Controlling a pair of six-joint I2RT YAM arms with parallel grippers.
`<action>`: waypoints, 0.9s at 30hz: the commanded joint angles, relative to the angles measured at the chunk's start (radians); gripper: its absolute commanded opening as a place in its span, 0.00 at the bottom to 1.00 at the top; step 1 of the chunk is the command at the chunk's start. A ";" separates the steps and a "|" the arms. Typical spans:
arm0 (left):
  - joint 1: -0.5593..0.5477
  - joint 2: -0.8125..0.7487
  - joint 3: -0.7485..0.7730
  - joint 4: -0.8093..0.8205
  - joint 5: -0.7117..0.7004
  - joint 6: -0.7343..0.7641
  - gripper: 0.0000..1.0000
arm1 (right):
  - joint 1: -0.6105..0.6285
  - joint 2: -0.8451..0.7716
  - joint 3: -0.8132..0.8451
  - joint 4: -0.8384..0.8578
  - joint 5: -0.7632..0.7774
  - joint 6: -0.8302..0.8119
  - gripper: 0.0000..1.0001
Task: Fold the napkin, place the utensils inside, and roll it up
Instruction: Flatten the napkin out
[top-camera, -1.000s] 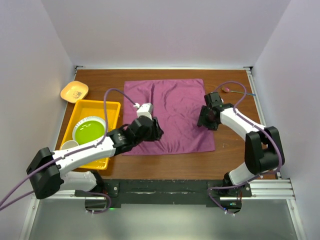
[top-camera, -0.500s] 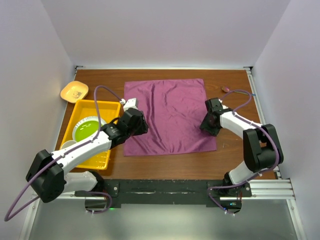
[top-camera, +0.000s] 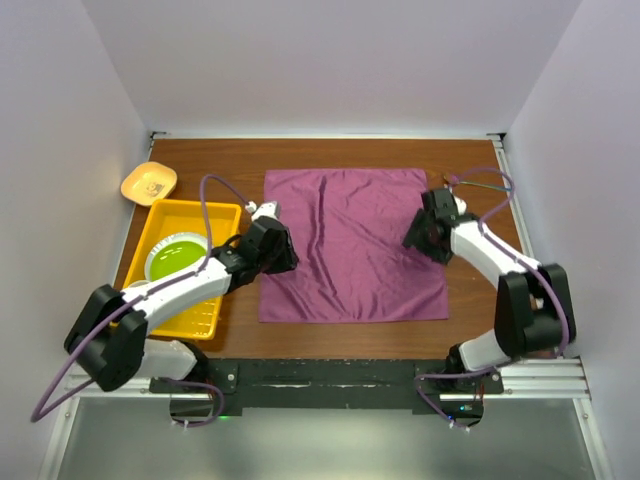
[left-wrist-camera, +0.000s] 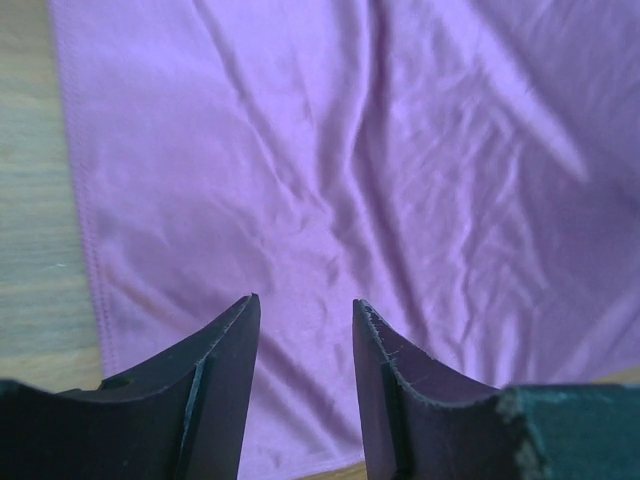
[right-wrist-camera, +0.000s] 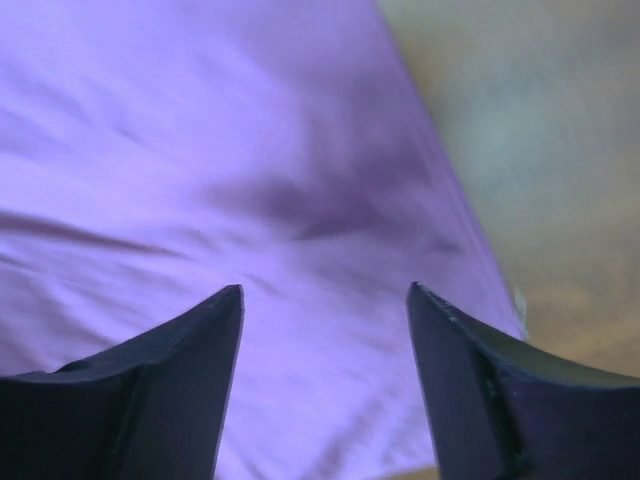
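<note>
The plum-purple napkin lies spread flat on the wooden table, with a few soft creases. My left gripper hovers over its left edge, open, with nothing between the jaws. In the left wrist view the napkin fills the frame beyond the left gripper. My right gripper stands over the napkin's right edge, open wide and empty. The right wrist view shows the right gripper above the napkin, with bare table to the right. I cannot make out the utensils.
A yellow tray at the left holds a green plate and a white cup. A small orange dish sits at the back left. White walls close in the table on three sides.
The napkin has shifted to the right and lies flatter and squarer. My right gripper has moved back and right and opened wider. My left gripper drew back to the napkin's left edge.
</note>
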 joint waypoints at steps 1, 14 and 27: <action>-0.004 0.056 -0.054 0.075 0.075 0.003 0.46 | -0.003 0.191 0.288 0.086 -0.008 -0.131 0.76; -0.047 0.017 -0.153 0.084 0.040 -0.032 0.45 | -0.013 0.725 0.972 -0.063 0.137 -0.226 0.58; -0.047 0.014 -0.214 0.084 0.012 -0.049 0.45 | -0.041 0.834 1.006 -0.048 0.189 -0.285 0.49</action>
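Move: The napkin's far right corner lies some 28 cm ahead of the right hand, 4 cm to its right and 3 cm lower; the spoon's bowl is about 25 cm ahead and 10 cm right of that hand. From the left hand, the napkin's near left corner is roughly 12 cm back, 7 cm left and 8 cm below, the long crease some 5 cm ahead and 9 cm right, and the yellow tray's middle level with it, 23 cm left. Swiftly forward, about 23 cm along the napkin's right side, the right hand arcs a few centimetres up and back down towards the far right corner, its left side rolling slightly lower while its fingers partly close. The left hand sinks about 7 cm and draws back 5 cm towards the near left corner, tipping a little farther down, its half-open fingers ending close over the cloth. ##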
